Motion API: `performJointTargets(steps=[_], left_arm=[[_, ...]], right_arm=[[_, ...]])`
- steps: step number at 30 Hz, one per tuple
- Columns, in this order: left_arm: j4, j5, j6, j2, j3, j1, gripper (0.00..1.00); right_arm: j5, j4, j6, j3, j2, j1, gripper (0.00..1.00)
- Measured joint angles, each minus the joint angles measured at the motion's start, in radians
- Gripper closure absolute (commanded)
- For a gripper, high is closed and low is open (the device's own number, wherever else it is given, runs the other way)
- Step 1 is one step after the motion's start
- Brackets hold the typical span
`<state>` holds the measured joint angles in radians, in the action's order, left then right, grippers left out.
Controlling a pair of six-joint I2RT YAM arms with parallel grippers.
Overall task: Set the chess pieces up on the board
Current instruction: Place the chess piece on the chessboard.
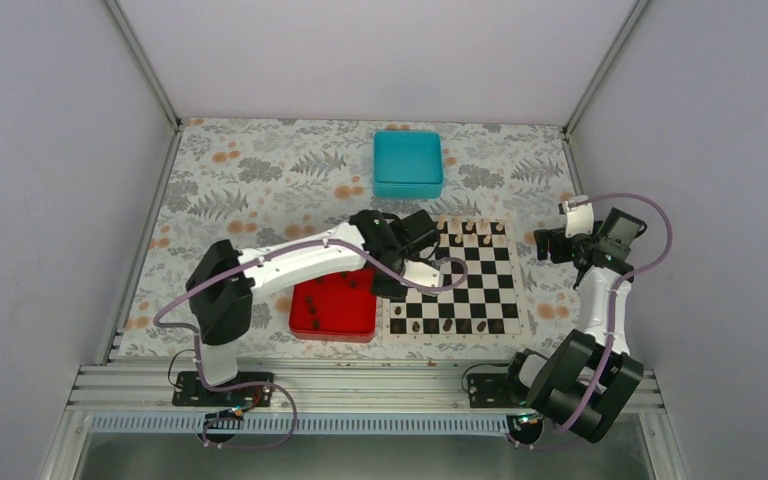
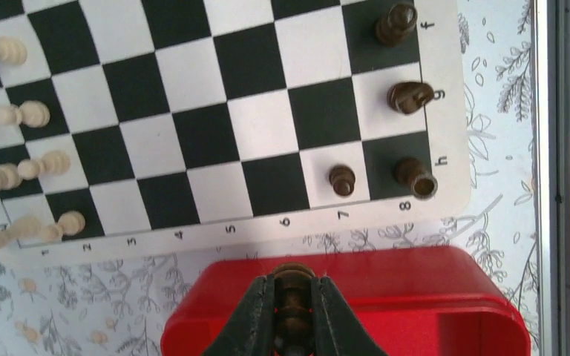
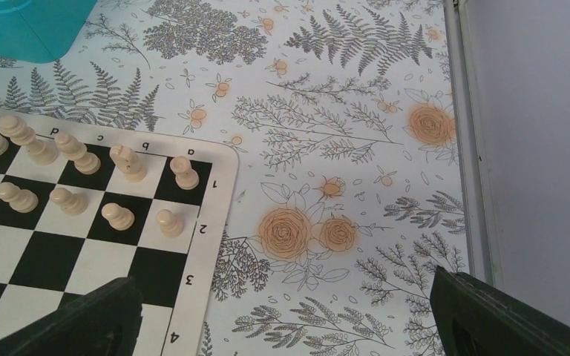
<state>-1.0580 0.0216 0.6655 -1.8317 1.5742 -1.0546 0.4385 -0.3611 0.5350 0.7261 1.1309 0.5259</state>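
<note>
The board (image 1: 480,275) lies right of the red tray (image 1: 332,305). Dark chess pieces (image 1: 447,325) stand along its near row; in the left wrist view three stand on the end row (image 2: 408,96) and one pawn (image 2: 342,180) on the row beside it. My left gripper (image 2: 294,304) is shut on a dark chess piece (image 2: 292,285) above the red tray's rim (image 2: 386,278), close to the board's left edge (image 1: 392,285). My right gripper (image 3: 286,311) is open and empty, held over the floral cloth right of the board (image 3: 193,222).
Cream pieces (image 3: 119,167) fill the board's two far rows. More dark pieces lie in the red tray (image 1: 315,300). A teal box (image 1: 408,163) stands behind the board. White walls enclose the table, and a metal rail runs along its near edge.
</note>
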Motion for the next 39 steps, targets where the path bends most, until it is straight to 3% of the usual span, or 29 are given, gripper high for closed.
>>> performJointTargets(steps=[14,39], left_arm=[[0.007,0.01,0.036,-0.219,0.113,-0.069,0.9],[0.031,0.069,0.06,-0.372,0.182,-0.091,0.9]], right_arm=[[0.007,-0.01,0.011,0.0,0.003,0.0,0.0],[0.021,-0.015,0.014,0.0,0.015,0.0,0.0]])
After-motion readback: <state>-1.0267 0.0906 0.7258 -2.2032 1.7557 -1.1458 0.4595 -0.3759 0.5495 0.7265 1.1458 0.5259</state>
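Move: The dark pawn pinched in the left hand is bound for the empty black square g7, about 6 cm to that hand's right, 2 cm back and 12 cm below. Dark pieces on the board around g7: a pawn on h7 about 4 cm left of g7, a knight on g8 4 cm nearer the robot than g7, and the rook on h8 4 cm left of the knight. From the idle right hand, g7 lies roughly 30 cm left, 14 cm back and 15 cm below. The dark pawn, still pinched upright in the left fingers, is carried down nearly 10 cm and about 6 cm to the right, drifting slightly back, to g7. The sideways travel fades out and the last stretch is almost straight down beside the h7 pawn, the wrist turning some 10 degrees clockwise and tilting a little; the grip stays shut. ##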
